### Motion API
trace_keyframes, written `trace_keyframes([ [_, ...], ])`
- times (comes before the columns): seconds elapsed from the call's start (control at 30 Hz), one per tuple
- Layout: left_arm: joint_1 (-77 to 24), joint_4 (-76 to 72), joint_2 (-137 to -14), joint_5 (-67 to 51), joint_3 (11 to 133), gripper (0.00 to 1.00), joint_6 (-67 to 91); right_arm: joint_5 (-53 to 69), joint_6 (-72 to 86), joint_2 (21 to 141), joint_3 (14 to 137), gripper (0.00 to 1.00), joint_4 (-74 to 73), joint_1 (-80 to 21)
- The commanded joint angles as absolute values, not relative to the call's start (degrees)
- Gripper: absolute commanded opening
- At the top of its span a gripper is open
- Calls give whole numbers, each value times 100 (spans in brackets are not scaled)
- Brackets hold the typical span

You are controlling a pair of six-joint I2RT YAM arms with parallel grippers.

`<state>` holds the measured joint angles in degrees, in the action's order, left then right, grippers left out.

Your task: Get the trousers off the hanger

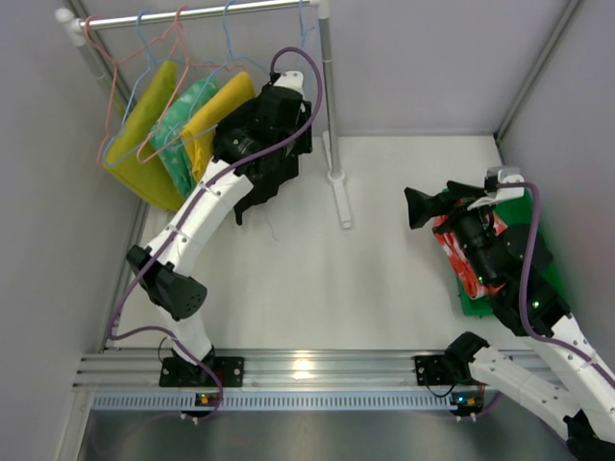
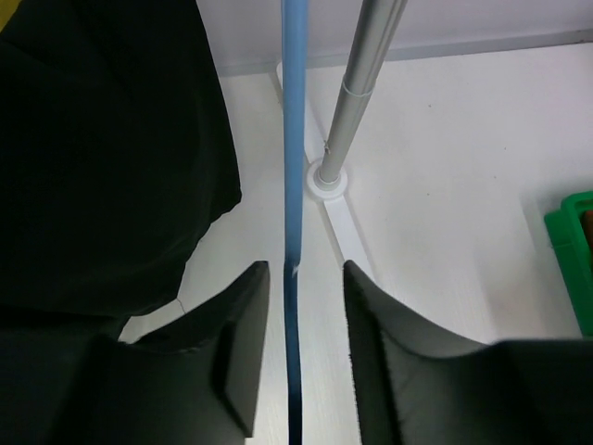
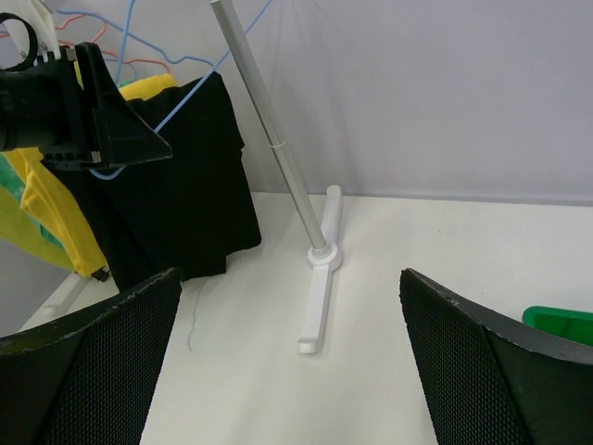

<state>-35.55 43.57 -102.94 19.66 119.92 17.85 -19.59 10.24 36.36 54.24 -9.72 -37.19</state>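
The black trousers (image 1: 272,190) hang on a blue hanger (image 1: 229,40) at the right end of the rack; they fill the left of the left wrist view (image 2: 111,158). My left gripper (image 2: 306,269) straddles the blue hanger wire (image 2: 294,139), jaws slightly apart with a gap on each side of the wire. From the right wrist view it (image 3: 139,148) sits against the black trousers (image 3: 195,195). The red-orange trousers (image 1: 450,240) lie in a green tray (image 1: 521,213) under my right arm. My right gripper (image 1: 419,207) is open and empty.
A white rack (image 1: 192,13) carries two yellow pairs (image 1: 144,134) and a green patterned pair (image 1: 178,130) on more hangers. Its pole (image 3: 278,148) stands on a white foot (image 3: 320,287). Grey walls close in at the left, back and right.
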Motion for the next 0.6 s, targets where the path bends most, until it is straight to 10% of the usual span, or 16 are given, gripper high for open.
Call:
trace_keyframes([
  [0.0, -3507, 4114, -10021, 1697, 11822, 46, 1863, -1960, 1037, 3542, 5440, 99, -1072, -3639],
  [0.3, -3516, 3709, -8362, 888, 10303, 86, 1846, -1986, 949, 3428, 5326, 99, -1151, -3639],
  [0.57, -3516, 3463, -6042, 738, 8018, 96, 1117, -2013, 835, 3314, 5203, 99, -1248, -3639],
])
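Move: The left gripper, already part-open, has the lower near corner of the empty blue hanger right between its fingers. The black trousers hang about 10 cm to its left, level with it and some 10 cm lower. The yellow trousers are 18 cm left, 2 cm ahead and 6 cm lower. The rack post stands 12 cm ahead and 7 cm right, at hand height. From the right gripper the hanger corner is roughly 18 cm ahead, 28 cm left and 4 cm lower. Spread the left fingers from part-open to wide around the hanger's corner while dipping about 2 cm. Then pull straight back off the hanger, speeding up to about 13 cm, veering left past the black trousers and rising again, with the wrist turning some 10 degrees clockwise. ##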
